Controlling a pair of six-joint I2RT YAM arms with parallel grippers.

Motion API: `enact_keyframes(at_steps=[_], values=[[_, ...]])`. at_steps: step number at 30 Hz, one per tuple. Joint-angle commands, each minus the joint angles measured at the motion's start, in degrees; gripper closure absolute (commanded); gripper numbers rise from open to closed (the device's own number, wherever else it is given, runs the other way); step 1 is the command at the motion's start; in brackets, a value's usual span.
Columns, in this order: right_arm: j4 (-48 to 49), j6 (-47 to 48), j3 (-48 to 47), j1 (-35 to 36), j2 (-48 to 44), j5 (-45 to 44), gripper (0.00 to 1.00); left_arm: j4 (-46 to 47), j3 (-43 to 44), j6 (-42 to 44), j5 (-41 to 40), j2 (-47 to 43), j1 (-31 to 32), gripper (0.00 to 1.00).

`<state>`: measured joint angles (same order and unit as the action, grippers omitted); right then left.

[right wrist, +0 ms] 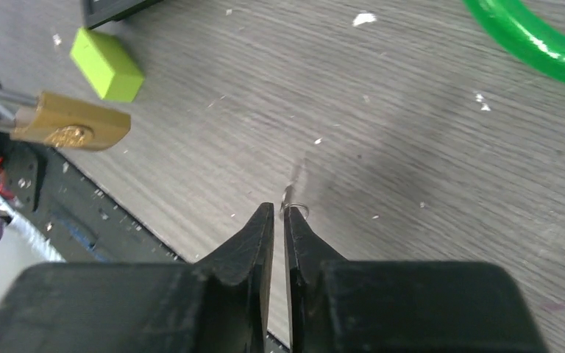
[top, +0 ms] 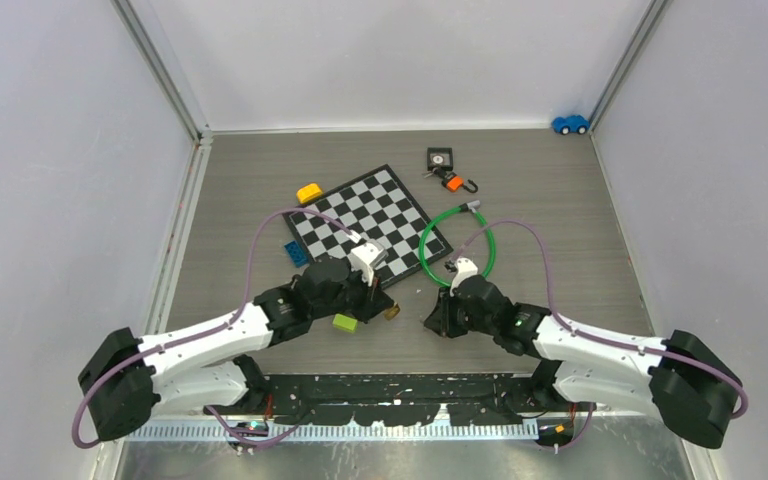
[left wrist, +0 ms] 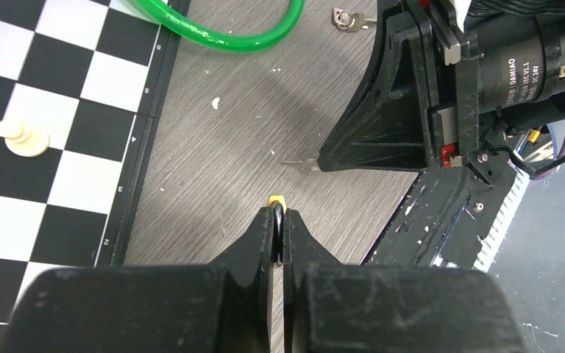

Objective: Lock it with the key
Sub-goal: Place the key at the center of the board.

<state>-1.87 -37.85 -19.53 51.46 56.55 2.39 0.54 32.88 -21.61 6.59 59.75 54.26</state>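
My left gripper (left wrist: 279, 213) is shut on the shackle of a brass padlock (right wrist: 70, 129). It holds the lock well above the table near the front edge, and only a brass corner (left wrist: 276, 199) shows past its tips. My right gripper (right wrist: 279, 209) faces the lock from the right. Its jaws stand a narrow slit apart with table showing through the gap. The small silver key (right wrist: 294, 184) lies blurred just ahead of them, its ring (right wrist: 298, 211) against the right fingertip. In the left wrist view the key's tip (left wrist: 298, 163) pokes out under the right gripper's finger.
A chessboard (top: 370, 215) with a pale pawn (left wrist: 26, 140) lies behind the left gripper. A lime block (top: 345, 322) sits by the padlock. A green cable loop (top: 457, 245) and a second key (left wrist: 349, 18) lie behind the right gripper. Farther back are a yellow block (top: 308, 192), a blue block (top: 295, 252), an orange-clipped gadget (top: 445, 170) and a blue toy car (top: 570, 124).
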Motion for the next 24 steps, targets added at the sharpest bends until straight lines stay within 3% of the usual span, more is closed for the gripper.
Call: enact_keyframes(at_steps=[1, 6, 9, 18, 24], values=[[4.33, -3.84, 0.15, -0.11, 4.01, -6.45, 0.81, 9.59, -0.10, -2.83, -0.35, 2.90, -0.03, 1.00], [4.05, -3.34, -1.51, -0.13, 8.61, -6.90, 0.73, 10.97, 0.05, -3.41, 0.34, 6.51, 0.02, 1.00], [2.48, -2.89, -2.67, -0.13, 7.77, -8.18, 0.62, 11.74, 0.19, -3.87, 0.40, 7.41, 0.06, 1.00], [-12.60, -0.50, -7.15, -0.13, -7.38, -20.69, 0.55, 13.17, 0.76, -4.66, 2.02, 12.86, 0.06, 1.00], [-16.01, 0.49, -7.83, -0.13, -14.80, -25.10, 0.55, 12.77, 2.03, -5.28, 2.99, 19.55, 0.06, 0.97]])
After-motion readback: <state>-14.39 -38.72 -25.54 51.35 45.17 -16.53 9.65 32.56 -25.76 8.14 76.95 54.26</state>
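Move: The right gripper still has the key at its tips; the bare table spot for it lies nearly straight below, about 4 cm down. From that gripper the padlock in the left gripper is some 6 cm left, 2 cm back and 6 cm higher; the green block about 17 cm left, level fore-and-aft; the green tube's near bend 8 cm ahead, 3 cm right. From the left gripper the key's spot is about 8 cm right, 2 cm ahead, 13 cm below. Sink the right gripper about 3 cm to the table while spreading its fingers to let go of the key, then lift it some 8 cm, drawing off forward and to the right with the fingers about half open and turning slightly clockwise. Meanwhile lower the left gripper about 7 cm beside that spot, easing a little to the right and keeping its grip on the padlock. ##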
